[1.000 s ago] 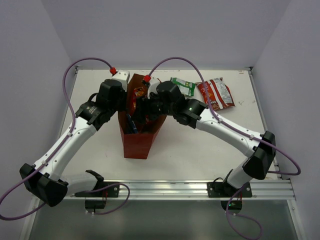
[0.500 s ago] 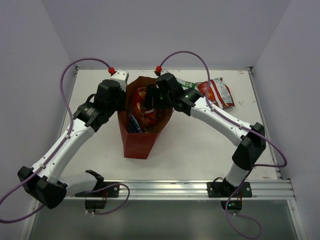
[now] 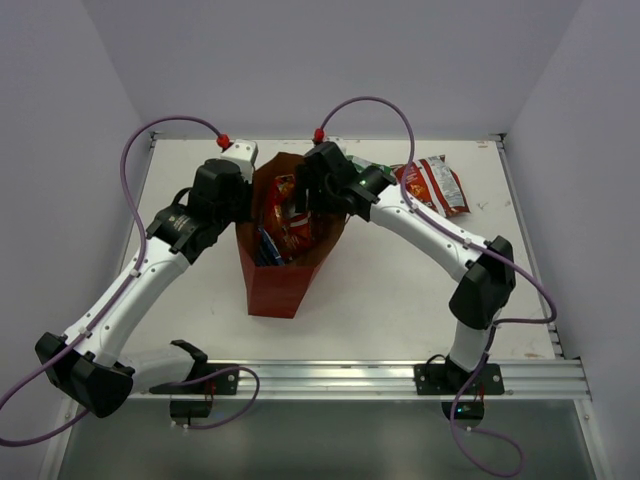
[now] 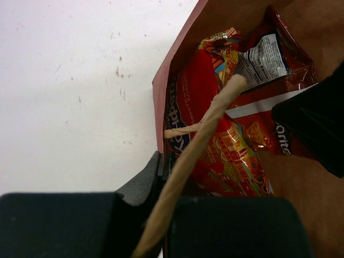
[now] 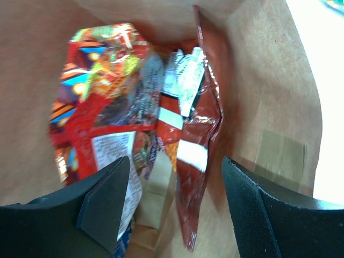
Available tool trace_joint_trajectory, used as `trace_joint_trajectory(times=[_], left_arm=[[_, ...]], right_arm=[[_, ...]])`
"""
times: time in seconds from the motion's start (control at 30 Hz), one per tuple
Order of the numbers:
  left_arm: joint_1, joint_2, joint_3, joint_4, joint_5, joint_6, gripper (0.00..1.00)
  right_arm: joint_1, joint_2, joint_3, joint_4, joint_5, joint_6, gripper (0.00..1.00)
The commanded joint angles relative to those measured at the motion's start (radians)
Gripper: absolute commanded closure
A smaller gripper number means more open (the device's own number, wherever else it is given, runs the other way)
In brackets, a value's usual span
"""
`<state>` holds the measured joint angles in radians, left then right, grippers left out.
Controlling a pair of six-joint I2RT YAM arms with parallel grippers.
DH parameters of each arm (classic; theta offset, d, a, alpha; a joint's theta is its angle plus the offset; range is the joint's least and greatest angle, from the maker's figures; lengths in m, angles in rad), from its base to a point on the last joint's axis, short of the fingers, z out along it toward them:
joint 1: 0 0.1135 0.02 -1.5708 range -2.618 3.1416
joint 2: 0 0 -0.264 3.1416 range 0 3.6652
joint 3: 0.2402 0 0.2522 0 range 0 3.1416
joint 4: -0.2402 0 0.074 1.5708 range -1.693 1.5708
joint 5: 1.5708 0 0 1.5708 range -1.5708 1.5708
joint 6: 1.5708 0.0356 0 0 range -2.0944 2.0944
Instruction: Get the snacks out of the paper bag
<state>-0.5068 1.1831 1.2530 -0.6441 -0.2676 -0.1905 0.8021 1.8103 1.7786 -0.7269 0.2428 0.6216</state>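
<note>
The reddish-brown paper bag (image 3: 275, 282) stands mid-table with its mouth open. My left gripper (image 3: 243, 203) is shut on the bag's left rim (image 4: 161, 110), and the twisted handle (image 4: 207, 134) runs up between its fingers. My right gripper (image 3: 316, 195) hangs open over the bag's far side, jaws wide apart (image 5: 174, 199). A red chip bag (image 5: 198, 134) stands on edge between those fingers without touching either. Beside it lies the larger red cookie bag (image 5: 102, 97) (image 4: 242, 156), with a blue packet (image 3: 262, 245) lower down. Another red chip bag (image 3: 432, 186) lies on the table at the right.
The white table (image 3: 400, 290) ends at a metal rail (image 3: 400, 375) along the near edge. Grey walls close in at the back and both sides. Purple cables (image 3: 365, 102) arch above both arms.
My right gripper has shifted from the middle of the bag toward its far rim and its jaws have spread wider. The bag's mouth gapes more. The left gripper has not moved.
</note>
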Motion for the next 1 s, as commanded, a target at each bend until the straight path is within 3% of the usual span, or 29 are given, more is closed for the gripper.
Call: trace_joint_trajectory(times=[0.0, 0.17, 0.3, 0.4, 0.43, 0.53, 0.97], left_arm=[[-0.006, -0.037, 0.046, 0.162, 0.004, 0.000, 1.00], [-0.007, -0.034, 0.045, 0.164, 0.008, -0.001, 1.00], [-0.007, -0.034, 0.043, 0.167, 0.010, -0.001, 1.00], [-0.007, -0.034, 0.040, 0.169, 0.010, 0.000, 1.00], [-0.006, -0.033, 0.040, 0.169, 0.007, 0.000, 1.00], [-0.006, -0.028, 0.040, 0.169, 0.002, 0.006, 1.00], [-0.006, -0.005, 0.060, 0.169, -0.055, 0.042, 1.00]], right_arm=[[-0.015, 0.043, 0.036, -0.026, 0.004, 0.023, 0.28], [-0.017, 0.096, 0.053, -0.014, -0.046, 0.021, 0.31], [-0.017, 0.110, 0.065, 0.013, -0.082, 0.003, 0.43], [-0.017, 0.090, 0.100, 0.027, -0.135, -0.025, 0.70], [-0.017, 0.060, 0.107, 0.040, -0.160, -0.031, 0.84], [-0.017, 0.009, 0.131, 0.075, -0.189, -0.062, 0.99], [-0.017, -0.169, 0.320, 0.147, -0.326, -0.163, 1.00]])
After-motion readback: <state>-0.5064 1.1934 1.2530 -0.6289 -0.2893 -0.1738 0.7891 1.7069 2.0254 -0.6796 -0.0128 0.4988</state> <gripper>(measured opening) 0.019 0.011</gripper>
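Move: The Doritos pack stands inside the paper bag between the right hand's open fingers, its middle about 2 cm ahead, 2 cm left and 9 cm below. The red snack pack lies roughly 6 cm left of it and 2 cm nearer; the blue pack is some 8 cm back and 9 cm left of the right hand, about 14 cm down. From the left hand, Doritos is about 3 cm ahead, 13 cm right, 13 cm below. Down some 6 cm deeper into the paper bag goes the right hand, edging left as its open fingers shut on the upper part of the Doritos pack. With the pack pinched, it turns back and pulls up fast, about 22 cm, easing slightly back and tilting the fingers up some 20 degrees. The left hand stays put, still pinching the bag's left rim. ##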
